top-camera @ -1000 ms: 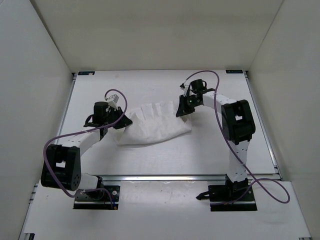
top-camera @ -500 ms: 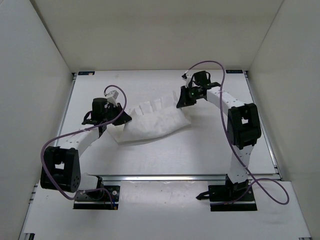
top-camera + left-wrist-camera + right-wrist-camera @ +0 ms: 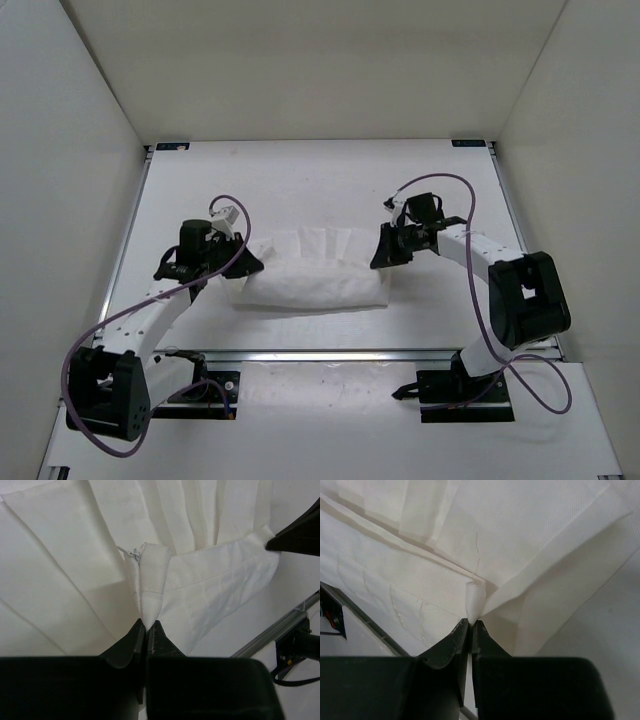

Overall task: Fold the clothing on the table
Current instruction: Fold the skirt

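Observation:
The clothing point(image 3: 315, 280), a white pleated garment, lies stretched across the middle of the table point(image 3: 300, 180) between both arms. My left gripper point(image 3: 246, 262) is shut on a pinched fold of the clothing point(image 3: 150, 587) at its left end. My right gripper point(image 3: 381, 254) is shut on a small tuck of the clothing point(image 3: 475, 600) at its right end. In the left wrist view the pleats fan away from my fingertips point(image 3: 147, 625), and the other gripper's dark tip shows at the right edge. A hemmed band runs across the clothing in the right wrist view.
White walls close in the table on three sides. A metal rail point(image 3: 350, 354) runs along the near edge in front of the arm bases. Purple cables loop over both arms.
Both grippers have moved toward the near edge, drawing the clothing with them. The garment has gone from a spread fan shape to a lower, longer band between the two grippers.

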Tool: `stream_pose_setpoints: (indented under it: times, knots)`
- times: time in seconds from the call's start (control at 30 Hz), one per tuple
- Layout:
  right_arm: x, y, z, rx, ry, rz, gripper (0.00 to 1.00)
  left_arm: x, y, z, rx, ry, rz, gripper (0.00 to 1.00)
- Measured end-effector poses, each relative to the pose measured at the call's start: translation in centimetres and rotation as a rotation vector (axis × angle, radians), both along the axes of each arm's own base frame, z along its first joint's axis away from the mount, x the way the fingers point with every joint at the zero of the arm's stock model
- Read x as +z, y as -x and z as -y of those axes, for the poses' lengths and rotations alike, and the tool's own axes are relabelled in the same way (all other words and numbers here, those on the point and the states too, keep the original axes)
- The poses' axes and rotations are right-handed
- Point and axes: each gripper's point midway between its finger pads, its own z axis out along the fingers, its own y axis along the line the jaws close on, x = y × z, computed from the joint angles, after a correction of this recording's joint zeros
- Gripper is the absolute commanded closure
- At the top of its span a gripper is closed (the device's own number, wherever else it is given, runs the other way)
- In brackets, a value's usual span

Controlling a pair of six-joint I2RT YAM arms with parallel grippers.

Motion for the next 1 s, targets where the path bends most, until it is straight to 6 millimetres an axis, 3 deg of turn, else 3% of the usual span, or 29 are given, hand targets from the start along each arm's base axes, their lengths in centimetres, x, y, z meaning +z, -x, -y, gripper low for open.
stream_pose_setpoints:
  times: [0.07, 0.1, 0.2, 0.3, 0.47, 1.0]
  knots:
    - [-0.2, 0.7, 0.1, -0.007, -0.002, -0.015, 0.80, -0.4, 1.3, 0.4, -0.016, 0.010, -0.017, 1.00]
    - [-0.1, 0.8, 0.2, -0.008, -0.003, -0.012, 0.78, -0.7, 2.0, 0.5, -0.020, 0.014, -0.022, 1.00]
    - [0.4, 0.3, 0.1, -0.004, -0.015, 0.019, 0.58, -1.3, 3.1, 0.3, -0.014, 0.020, -0.045, 1.00]
    - [1.1, -0.2, -0.3, 0.012, -0.030, 0.043, 0.48, -1.6, 3.1, 0.2, -0.010, 0.018, -0.059, 1.00]
    - [2.0, -1.3, -1.5, 0.050, -0.062, 0.084, 0.45, -2.1, 3.0, 0.3, -0.008, 0.021, -0.080, 1.00]
    - [0.3, -1.6, -4.1, 0.141, -0.116, 0.036, 0.46, -3.1, 2.9, 0.2, -0.017, 0.014, -0.112, 1.00]
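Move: The left hand still holds the lifted left end of the skirt's waist edge; the skirt's middle lies about 12 cm to its right and 1 cm ahead, roughly 8 cm below. The right hand still pinches the right end, with the skirt's middle about 14 cm to its left, 1 cm ahead and 5 cm below. From the right hand, the pleated hem is some 11 cm left and 11 cm ahead, and the near right corner 6 cm back and 2 cm right, both on the table. The right fingers open to about half and let go of the skirt's right end, the hand rising a couple of centimetres and sinking again as it shifts some 4 cm left and a little forward along the waist edge towards the skirt's middle, turning slightly counter-clockwise with the open fingers staying around the cloth. Meanwhile the left hand keeps its pinch, first drawing its end back about 3 cm, then easing it down to some 3 cm lower overall while tipping slightly downward. ##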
